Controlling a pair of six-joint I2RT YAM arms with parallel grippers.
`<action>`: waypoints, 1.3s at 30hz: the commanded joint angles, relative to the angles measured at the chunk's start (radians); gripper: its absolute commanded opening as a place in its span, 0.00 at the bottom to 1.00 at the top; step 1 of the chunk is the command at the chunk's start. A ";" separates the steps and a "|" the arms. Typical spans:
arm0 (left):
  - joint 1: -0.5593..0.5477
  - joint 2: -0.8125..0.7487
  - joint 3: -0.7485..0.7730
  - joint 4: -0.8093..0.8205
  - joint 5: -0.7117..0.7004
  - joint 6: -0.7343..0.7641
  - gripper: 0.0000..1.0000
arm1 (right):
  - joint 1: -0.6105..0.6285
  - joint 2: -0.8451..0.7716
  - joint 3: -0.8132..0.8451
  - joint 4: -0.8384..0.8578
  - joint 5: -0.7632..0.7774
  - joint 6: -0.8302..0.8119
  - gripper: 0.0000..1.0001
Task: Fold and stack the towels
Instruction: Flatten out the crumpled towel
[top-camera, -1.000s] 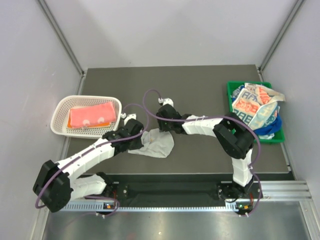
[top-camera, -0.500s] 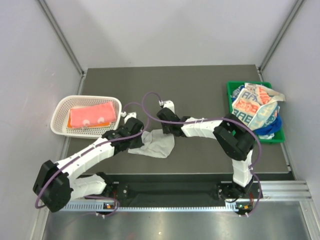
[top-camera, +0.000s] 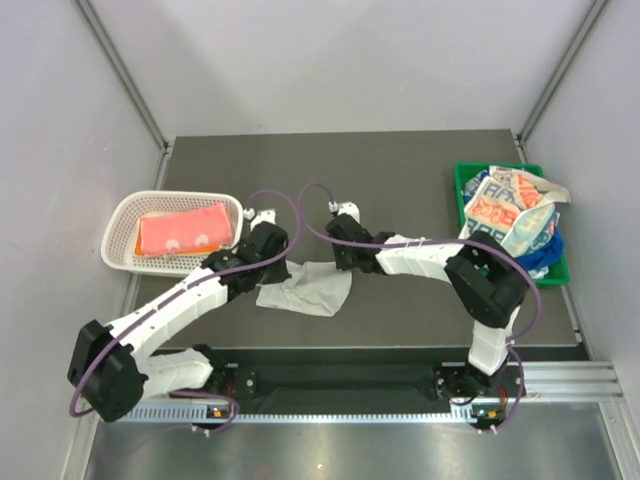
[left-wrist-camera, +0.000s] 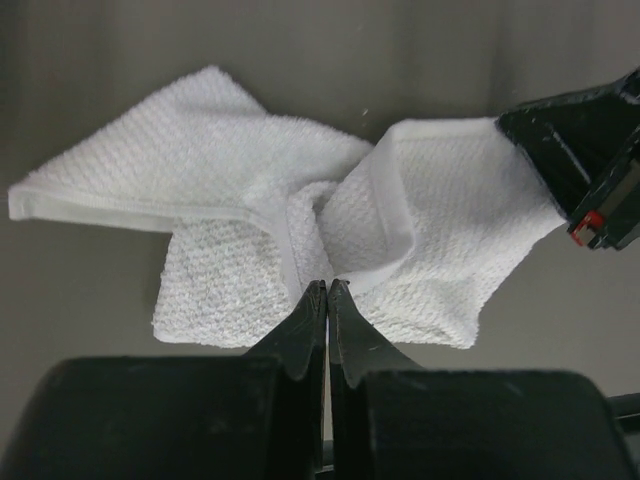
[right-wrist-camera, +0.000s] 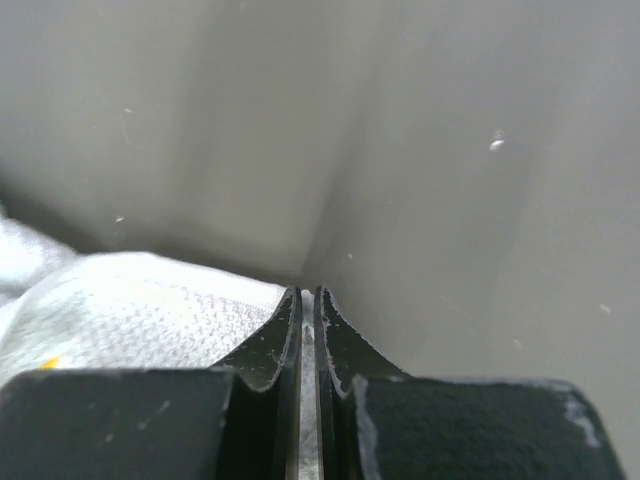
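A plain white towel (top-camera: 308, 290) lies rumpled on the dark table between the two arms; it also shows in the left wrist view (left-wrist-camera: 200, 200). My left gripper (top-camera: 270, 268) is shut, its tips (left-wrist-camera: 327, 286) pinching a bunched hem at the towel's near middle. My right gripper (top-camera: 345, 266) is shut on the towel's right corner, with white cloth between its fingers (right-wrist-camera: 308, 300). It shows as a black part in the left wrist view (left-wrist-camera: 590, 150). A folded pink towel (top-camera: 183, 230) lies on an orange one in the white basket. The lettered towel (top-camera: 510, 208) and the blue towel (top-camera: 546, 256) lie in the green bin.
The white mesh basket (top-camera: 118, 225) stands at the table's left edge. The green bin (top-camera: 462, 186) stands at the right edge. Grey walls close in both sides and the back. The arm bases sit on a rail at the near edge.
Both grippers have moved apart and a little away from the bases. The white towel between them has been drawn out wider and flatter.
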 joint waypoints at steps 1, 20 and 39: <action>0.006 0.013 0.115 -0.008 -0.036 0.070 0.00 | -0.020 -0.124 0.010 -0.034 -0.024 -0.016 0.00; 0.004 -0.043 0.580 -0.132 0.032 0.366 0.00 | -0.020 -0.682 0.148 -0.140 0.065 -0.194 0.00; 0.003 -0.133 0.849 -0.150 0.308 0.515 0.00 | 0.040 -0.874 0.343 -0.209 -0.016 -0.314 0.00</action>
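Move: Both hands already grip the crumpled white towel. Its middle lies about 4 cm back, 4 cm right and 8 cm below the left hand; from the right hand it is some 4 cm back, 8 cm left and 1 cm down. The white basket sits roughly 25 cm left and 8 cm ahead of the left hand, and the green bin about 38 cm right and 11 cm ahead of the right hand. Still gripping the white towel, both hands sweep up, left some 32 cm, right about 42, fingers tipping upwards. ##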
